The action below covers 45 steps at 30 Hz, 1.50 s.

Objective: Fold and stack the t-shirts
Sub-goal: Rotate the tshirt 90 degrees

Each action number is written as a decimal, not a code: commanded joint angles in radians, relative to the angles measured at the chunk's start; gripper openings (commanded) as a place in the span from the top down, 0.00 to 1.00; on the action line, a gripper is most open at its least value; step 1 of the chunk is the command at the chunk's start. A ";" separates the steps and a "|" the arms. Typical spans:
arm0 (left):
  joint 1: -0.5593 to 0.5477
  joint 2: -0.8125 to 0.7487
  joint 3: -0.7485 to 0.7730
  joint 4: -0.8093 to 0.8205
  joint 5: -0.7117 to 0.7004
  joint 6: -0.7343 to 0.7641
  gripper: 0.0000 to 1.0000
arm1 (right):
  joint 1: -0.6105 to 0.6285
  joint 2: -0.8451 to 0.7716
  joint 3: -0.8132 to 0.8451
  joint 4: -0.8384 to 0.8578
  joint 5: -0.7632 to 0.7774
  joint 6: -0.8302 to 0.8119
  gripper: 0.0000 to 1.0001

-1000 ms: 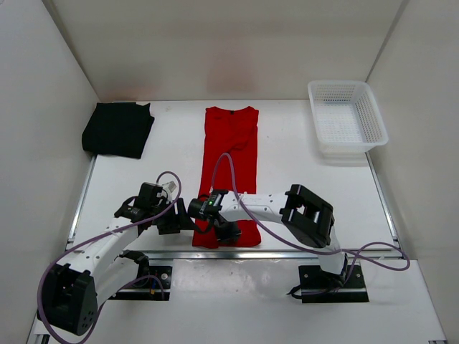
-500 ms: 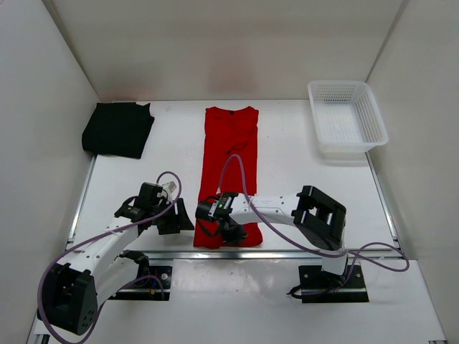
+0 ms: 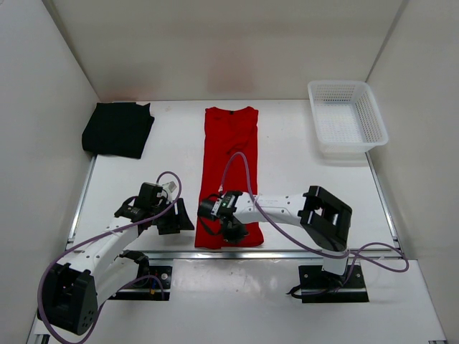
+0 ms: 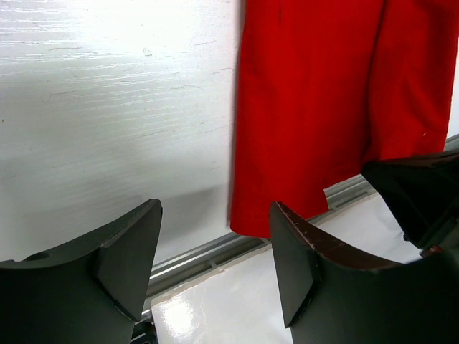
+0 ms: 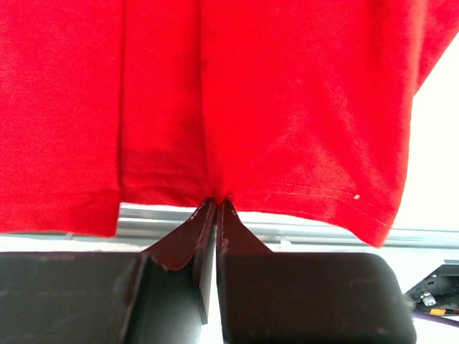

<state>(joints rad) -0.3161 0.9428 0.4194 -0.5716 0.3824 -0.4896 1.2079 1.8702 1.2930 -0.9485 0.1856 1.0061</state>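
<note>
The red t-shirt [image 3: 229,165] lies as a long narrow strip down the middle of the table, collar at the far end. My right gripper [image 3: 231,231] sits at its near hem. In the right wrist view the right gripper [image 5: 216,203] is shut, pinching the hem of the red t-shirt [image 5: 251,93] where the cloth puckers. My left gripper [image 3: 179,221] stands open just left of the shirt's near left corner. In the left wrist view the left gripper [image 4: 215,215] holds nothing, with the red t-shirt [image 4: 323,107] ahead to the right. A folded black t-shirt [image 3: 118,129] rests at the far left. No orange one shows.
A white mesh basket [image 3: 346,118] stands at the far right. A metal rail [image 3: 301,252] runs along the table's near edge, right under the shirt's hem. White walls close in on the left, right and back.
The right gripper has closed its jaws onto the red t-shirt's near hem, and the arm has edged slightly right. The left arm has stayed still and open.
</note>
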 commanded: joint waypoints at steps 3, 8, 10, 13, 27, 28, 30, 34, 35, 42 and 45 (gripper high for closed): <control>0.003 -0.015 -0.002 0.007 0.015 0.008 0.28 | 0.016 -0.029 0.118 -0.078 0.058 0.008 1.00; 0.003 -0.015 -0.002 0.009 0.013 0.008 0.28 | 0.018 -0.026 0.138 -0.041 0.028 -0.009 1.00; 0.003 -0.009 -0.005 0.006 0.022 0.006 0.28 | 0.018 -0.014 0.132 -0.035 0.015 -0.011 1.00; -0.001 -0.013 0.004 0.003 0.016 0.008 0.27 | 0.013 0.006 0.111 0.008 -0.017 -0.026 1.00; 0.002 -0.004 -0.010 0.021 0.047 0.011 0.28 | 0.030 -0.026 0.077 0.103 -0.071 -0.072 0.62; 0.003 -0.003 -0.014 0.019 0.052 0.013 0.28 | 0.033 -0.043 0.066 0.108 -0.046 -0.058 0.62; 0.002 0.001 -0.018 0.030 0.067 0.019 0.30 | 0.048 -0.127 0.066 0.096 0.009 -0.040 0.62; -0.037 0.042 -0.013 0.055 0.096 0.037 0.32 | 0.012 -0.273 -0.081 0.102 -0.001 0.054 0.61; -0.075 0.060 0.004 0.062 0.078 0.051 0.32 | -0.007 -0.326 -0.150 0.140 -0.014 0.064 0.61; -0.108 0.197 0.061 0.036 -0.008 0.085 0.32 | -0.165 -0.618 -0.533 0.306 -0.094 0.086 0.63; -0.098 0.241 0.067 0.033 -0.020 0.092 0.32 | -0.249 -0.695 -0.616 0.365 -0.129 0.057 0.62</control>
<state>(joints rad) -0.4271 1.1538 0.4744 -0.5404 0.4080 -0.4271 1.0130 1.2510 0.7223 -0.7006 0.0963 1.0657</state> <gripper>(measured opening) 0.679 0.379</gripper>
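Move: The right hand holds a pinch of the red t-shirt's near hem, just above the table, and takes it to a spot on the hem about 5 cm to its left. The shirt's near right corner lies some 8 cm to its right and 1 cm back, the near left corner about 11 cm to its left and 1 cm back. From the open left hand, that near left corner is roughly 4 cm right, 4 cm back and 2 cm below. Up about 3 cm and leftward about 5 cm goes the right hand with the pinched hem, lowering to let go of it; then it rises and swings back right roughly 13 cm, sinking partway open over the shirt's near right corner, fingertips tipped some 20 degrees leftward. Late on, the open left hand eases a couple of centimetres right, back and down towards the near left corner, turning slightly clockwise. ##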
